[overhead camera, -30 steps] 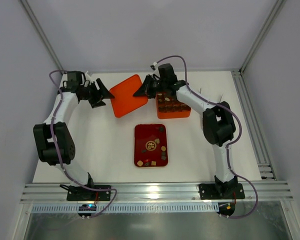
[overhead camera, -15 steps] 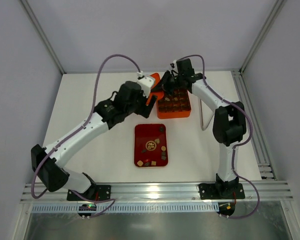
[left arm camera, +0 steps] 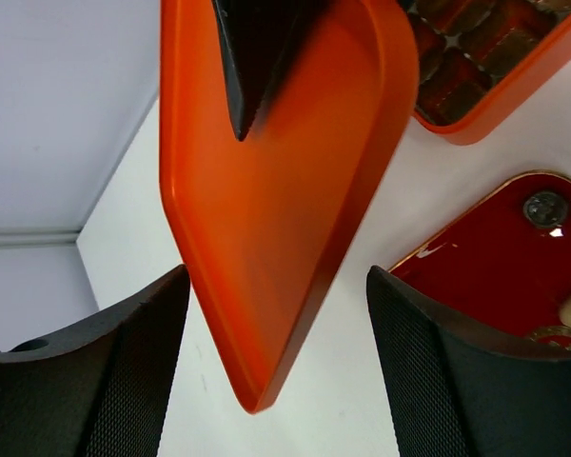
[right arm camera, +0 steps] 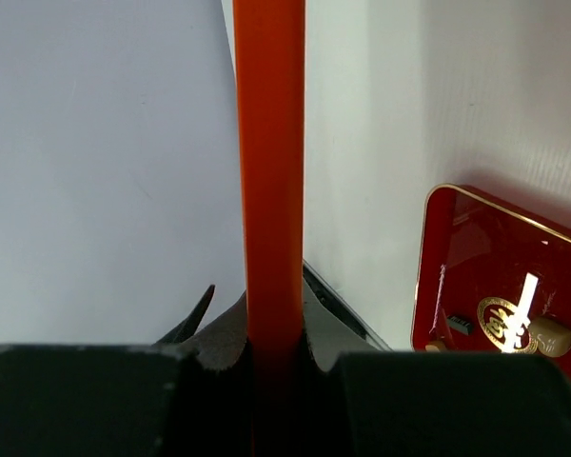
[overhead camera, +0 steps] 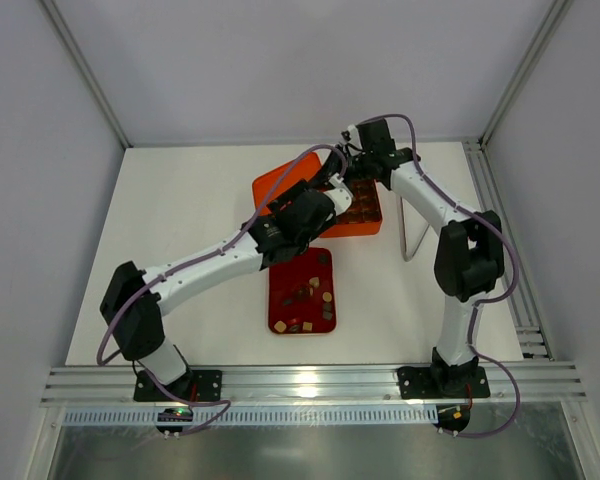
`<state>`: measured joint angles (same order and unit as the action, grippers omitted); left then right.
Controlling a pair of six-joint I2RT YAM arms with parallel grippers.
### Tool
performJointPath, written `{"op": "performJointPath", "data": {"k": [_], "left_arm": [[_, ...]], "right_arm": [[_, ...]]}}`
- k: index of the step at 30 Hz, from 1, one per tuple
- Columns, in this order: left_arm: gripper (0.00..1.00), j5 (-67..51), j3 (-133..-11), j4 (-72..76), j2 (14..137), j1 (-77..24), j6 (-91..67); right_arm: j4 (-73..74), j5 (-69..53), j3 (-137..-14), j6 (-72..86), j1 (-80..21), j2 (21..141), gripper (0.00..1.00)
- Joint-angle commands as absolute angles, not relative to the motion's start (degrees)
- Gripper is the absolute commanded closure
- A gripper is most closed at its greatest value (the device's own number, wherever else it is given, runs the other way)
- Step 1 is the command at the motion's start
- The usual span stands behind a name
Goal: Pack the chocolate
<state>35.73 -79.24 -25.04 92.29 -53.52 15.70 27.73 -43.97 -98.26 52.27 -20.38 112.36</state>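
The chocolate lies in two places: small brown and tan pieces [overhead camera: 315, 295] on the dark red tray [overhead camera: 280, 300], and more pieces [overhead camera: 352, 208] in the orange grid box [overhead camera: 372, 228]. My right gripper [overhead camera: 346, 176] is shut on the edge of the flat orange lid [overhead camera: 278, 185], seen edge-on [right arm camera: 269, 171] between its jaws [right arm camera: 271, 328]. The lid [left arm camera: 276, 190] hangs tilted off the table next to the box [left arm camera: 514, 90]. My left gripper [left arm camera: 277, 276] is open, its fingers on either side of the lid's lower corner without touching. A dark round piece [left arm camera: 544, 208] sits on the tray [left arm camera: 476, 276].
The left arm [overhead camera: 210, 265] stretches across the table from the near left to the middle, over the tray's top edge. A grey cable loop [overhead camera: 408, 228] hangs right of the box. Frame posts and walls close in the back and sides.
The left arm has swung from the far left to the middle, up to the lid. The right gripper has raised the lid it already held a little higher and shifted it slightly.
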Motion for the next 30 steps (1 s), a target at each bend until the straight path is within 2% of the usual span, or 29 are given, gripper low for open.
{"op": "performJointPath", "data": {"k": [1, 8, 11, 16, 17, 19, 20, 21, 22, 23, 26, 27, 28, 30], "left_arm": [[0.27, 42.6, -80.4, -18.9, 93.6, -53.7, 22.1], [0.35, 46.5, -78.3, -12.4, 95.3, -54.1, 26.1], [0.44, 46.8, -77.3, -9.2, 95.6, -54.1, 27.4], [0.68, 48.5, -76.9, -6.4, 96.6, -54.3, 29.6], [0.79, 49.1, -76.9, -5.3, 96.6, -54.3, 29.8], [0.89, 49.2, -76.8, -4.6, 96.6, -54.3, 30.1], [0.93, 49.0, -77.0, -4.3, 96.6, -54.3, 30.1], [1.0, 48.5, -77.3, -4.2, 96.6, -54.4, 30.3], [1.0, 48.3, -77.5, -4.3, 96.7, -54.4, 30.3], [1.0, 48.0, -77.8, -4.3, 96.7, -54.4, 30.0], [1.0, 44.6, -78.9, -5.4, 95.8, -54.3, 27.4], [1.0, 43.5, -80.4, -7.8, 95.5, -54.3, 26.5], [1.0, 41.2, -81.3, -8.9, 95.6, -54.2, 25.6], [1.0, 39.4, -83.3, -11.3, 96.0, -54.1, 23.7]], "right_arm": [[26.6, -47.6, -97.2, 54.0, -20.0, 107.3, 0.96], [24.5, -49.1, -94.7, 55.5, -19.9, 105.5, 0.96], [23.3, -49.6, -93.4, 56.5, -19.9, 104.9, 0.96], [21.7, -50.2, -92.2, 57.4, -19.7, 104.3, 0.96], [21.4, -50.3, -92.1, 57.4, -19.8, 104.2, 0.95], [21.3, -50.3, -92.0, 57.2, -19.7, 104.1, 0.89], [21.1, -50.2, -91.9, 57.1, -19.7, 103.8, 0.78], [21.1, -49.9, -91.9, 56.9, -19.6, 103.5, 0.73], [20.9, -49.1, -91.8, 56.3, -19.5, 103.3, 0.67], [20.7, -48.6, -91.9, 55.9, -19.2, 102.6, 0.53], [19.3, -46.2, -90.4, 55.4, -16.9, 100.4, 0.34], [18.0, -45.4, -89.3, 55.5, -15.7, 99.4, 0.32], [15.1, -44.5, -86.6, 55.7, -14.8, 98.4, 0.24], [9.5, -43.1, -82.7, 58.3, -11.6, 94.7, 0.18]]}}
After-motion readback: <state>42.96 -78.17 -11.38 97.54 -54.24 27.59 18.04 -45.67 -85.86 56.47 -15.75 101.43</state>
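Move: The chocolate box's orange lid, in the air at the right fingers, has its middle about 4 cm ahead of the left hand, 3 cm to its left and roughly level, its near corner already between the open left fingers. From the right hand that middle is some 5 cm left and 3 cm back. From the left hand, the compartment box lies 5 cm ahead and 8 cm right, the red tray 13 cm back and straight in line, both some 20 cm below. The left hand eases about 3 cm forward over the lid's near edge, tilting some 10 degrees, and shuts its open fingers to pinch the edge, while the right hand, still gripping the lid, backs about 2 cm towards it and rises slightly. Only once the left fingers are shut does the right hand open wide, then draw some 4 cm to the right and a little up, off the lid, while the left keeps its pinch. ##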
